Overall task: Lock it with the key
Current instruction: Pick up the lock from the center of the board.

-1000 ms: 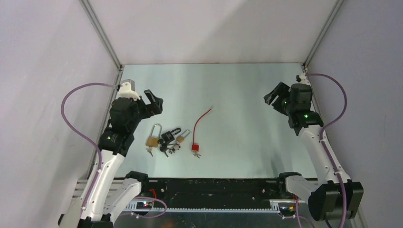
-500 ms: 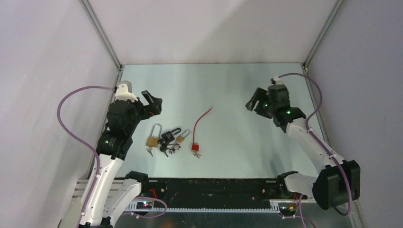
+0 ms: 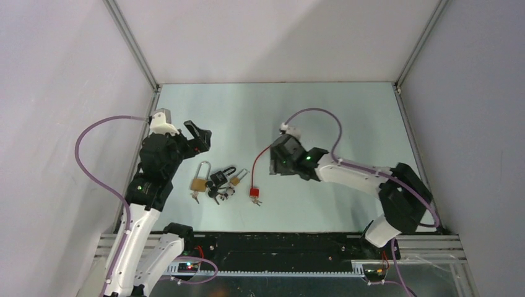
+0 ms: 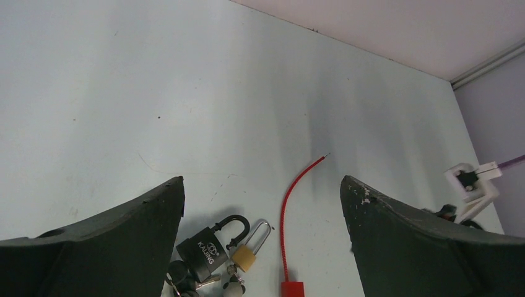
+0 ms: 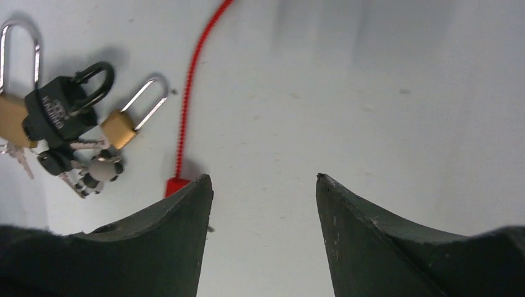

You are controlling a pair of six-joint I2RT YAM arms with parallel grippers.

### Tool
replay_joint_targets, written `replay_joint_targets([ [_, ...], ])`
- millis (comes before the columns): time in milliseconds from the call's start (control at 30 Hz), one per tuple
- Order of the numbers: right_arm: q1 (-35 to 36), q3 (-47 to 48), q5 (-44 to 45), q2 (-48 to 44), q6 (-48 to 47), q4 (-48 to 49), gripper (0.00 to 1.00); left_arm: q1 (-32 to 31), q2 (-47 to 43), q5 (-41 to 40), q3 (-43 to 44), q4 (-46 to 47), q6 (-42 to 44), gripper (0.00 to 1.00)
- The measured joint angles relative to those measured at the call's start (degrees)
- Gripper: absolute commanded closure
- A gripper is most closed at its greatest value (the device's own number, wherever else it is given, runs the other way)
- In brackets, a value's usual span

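Observation:
Several padlocks lie left of centre: a large brass one (image 3: 199,179), a black one (image 3: 220,177) with its shackle open, a small brass one (image 3: 236,179), and a bunch of keys (image 3: 216,194) by them. A red cable lock (image 3: 254,192) lies to their right, its cable running up. My left gripper (image 3: 199,137) is open and empty above and behind the locks; its view shows the black padlock (image 4: 207,249) and the red cable (image 4: 291,198) between its fingers. My right gripper (image 3: 273,164) is open and empty, just right of the red cable; its view shows the cable (image 5: 186,105) and the keys (image 5: 93,170).
The table (image 3: 334,124) is walled by grey panels on three sides. A black rail (image 3: 278,244) runs along the near edge between the arm bases. The right arm (image 3: 359,176) stretches across the table's right half, its purple hose looping above it.
The right arm has swung from the far right to the middle of the table, ending beside the red cable lock. The left arm has barely moved.

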Motion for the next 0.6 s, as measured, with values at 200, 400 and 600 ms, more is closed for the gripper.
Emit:
replay_joint_targets([
  [200,8.59,8.26,3.06,8.74,2.21,0.57,0.38,0.0,-1.92,-0.96,-1.22,-0.48,-0.42,0.0],
  [400,11.45,18.91,7.76,17.35,4.35,-2.89,0.4,0.0,-4.39,-1.62,-1.75,-1.42,-0.42,0.0],
  [600,13.64,28.15,11.98,25.51,7.67,-11.82,0.38,0.0,-6.21,-2.99,-1.81,-2.6,-0.35,0.0],
])
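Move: From the right gripper the red lock lies about 10 cm to the left, 3 cm back and some 8 cm below. The small brass padlock is about 5 cm left of the red lock and 4 cm farther out; the black padlock is roughly 10 cm left of the red lock and 5 cm farther out. From the left gripper the red lock is some 14 cm to the right, 4 cm back and 25 cm below. Sweep the right gripper about 11 cm to the left towards the red lock, fingers kept open. Let it dip back slightly and come forward again on the way, then slow and sink some 2.5 cm at the end, tilting the hand's left side down about 10 degrees. Meanwhile draw the open left gripper back about 2 cm and a little left. ##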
